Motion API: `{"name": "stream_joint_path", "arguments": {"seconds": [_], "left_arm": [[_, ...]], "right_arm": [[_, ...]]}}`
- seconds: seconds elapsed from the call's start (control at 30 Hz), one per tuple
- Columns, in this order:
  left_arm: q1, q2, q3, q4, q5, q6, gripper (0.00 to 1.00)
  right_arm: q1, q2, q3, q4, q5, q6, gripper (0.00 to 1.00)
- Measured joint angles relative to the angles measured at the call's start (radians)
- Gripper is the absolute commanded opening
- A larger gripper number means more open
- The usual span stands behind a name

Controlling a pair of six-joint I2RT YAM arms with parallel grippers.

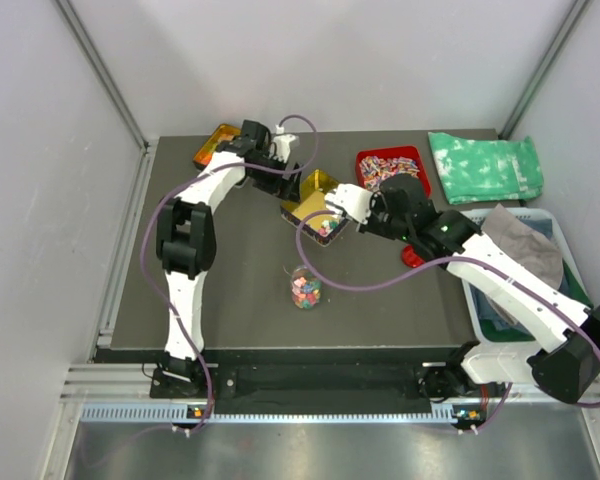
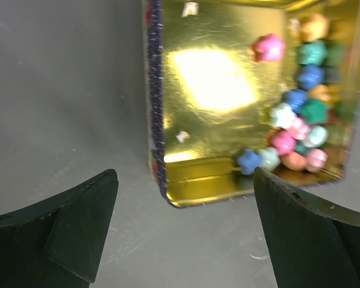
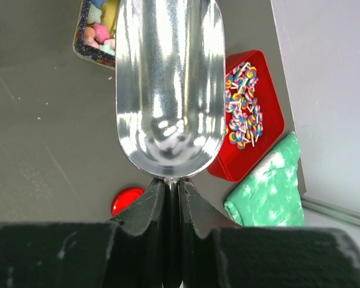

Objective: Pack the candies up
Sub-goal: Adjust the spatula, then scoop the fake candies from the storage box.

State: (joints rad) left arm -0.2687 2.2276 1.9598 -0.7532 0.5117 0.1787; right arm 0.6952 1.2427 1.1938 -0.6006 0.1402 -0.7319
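The candies (image 2: 300, 126) are small pink, blue, green and white sweets piled at one end of an open gold tin (image 2: 216, 84). My left gripper (image 2: 186, 192) stands open just off the tin's near edge, with a corner of the tin showing between its fingers (image 2: 78, 228). From above, the tin (image 1: 315, 192) lies mid-table with the left gripper (image 1: 292, 170) beside its far-left side. My right gripper (image 3: 172, 186) is shut on the handle of an empty metal scoop (image 3: 168, 90), whose tip hangs over the tin (image 3: 83, 42). A small clear cup (image 1: 305, 290) with more candies stands nearer the front.
A red tray (image 3: 270, 135) of striped wrapped sweets sits right of the scoop, with a green cloth (image 3: 270, 186) beyond it. A red lid (image 3: 127, 199) lies near my right gripper. An orange tray (image 1: 217, 143) is at the back left. A bin (image 1: 480, 310) with grey cloth stands at the right.
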Motion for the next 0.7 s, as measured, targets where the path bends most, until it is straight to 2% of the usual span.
{"name": "stream_joint_path", "arguments": {"seconds": [0.1,0.17,0.27,0.57,0.6,0.7], "left_arm": [[-0.024,0.007,-0.002,0.016,-0.084,0.01,0.98],[-0.041,0.007,-0.011,0.035,-0.134,0.022,0.9],[-0.063,0.007,-0.032,0.056,-0.186,0.036,0.71],[-0.08,0.016,-0.041,0.071,-0.232,0.058,0.3],[-0.08,0.019,-0.041,0.073,-0.239,0.06,0.2],[-0.08,0.028,-0.041,0.073,-0.257,0.065,0.05]], "right_arm": [[0.0,-0.002,0.008,-0.01,0.004,-0.002,0.0],[0.0,-0.004,0.013,-0.027,0.006,-0.003,0.0],[0.0,-0.006,0.019,-0.044,0.006,-0.008,0.0],[0.0,-0.006,0.067,-0.105,0.013,-0.019,0.0],[0.0,-0.006,0.073,-0.109,0.015,-0.02,0.0],[0.0,-0.008,0.092,-0.13,0.029,-0.032,0.0]]}}
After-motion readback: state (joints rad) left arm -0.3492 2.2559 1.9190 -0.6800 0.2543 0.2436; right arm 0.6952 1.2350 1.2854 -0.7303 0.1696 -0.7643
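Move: The left hand hangs open just above the candy tin's left corner: the stretch of wall it goes for is about 1 cm ahead and 4 cm down, while the tin's middle is roughly 6 cm to the right, 1 cm back and 5 cm below. The spatula's bowl stands some 12 cm right, 12 cm back and 12 cm above that hand. For the right hand, holding the spatula, the tin is about 14 cm ahead, 11 cm left and 19 cm below. Down about 3.5 cm and slightly forward, the left hand tilts some 15 degrees to point more steeply and shuts its wide-open fingers astride the tin wall beside the left corner, nearly closed on it at the end. The right hand keeps its grip on the spatula handle and lifts it about 2 cm while easing 1.5 cm right. ##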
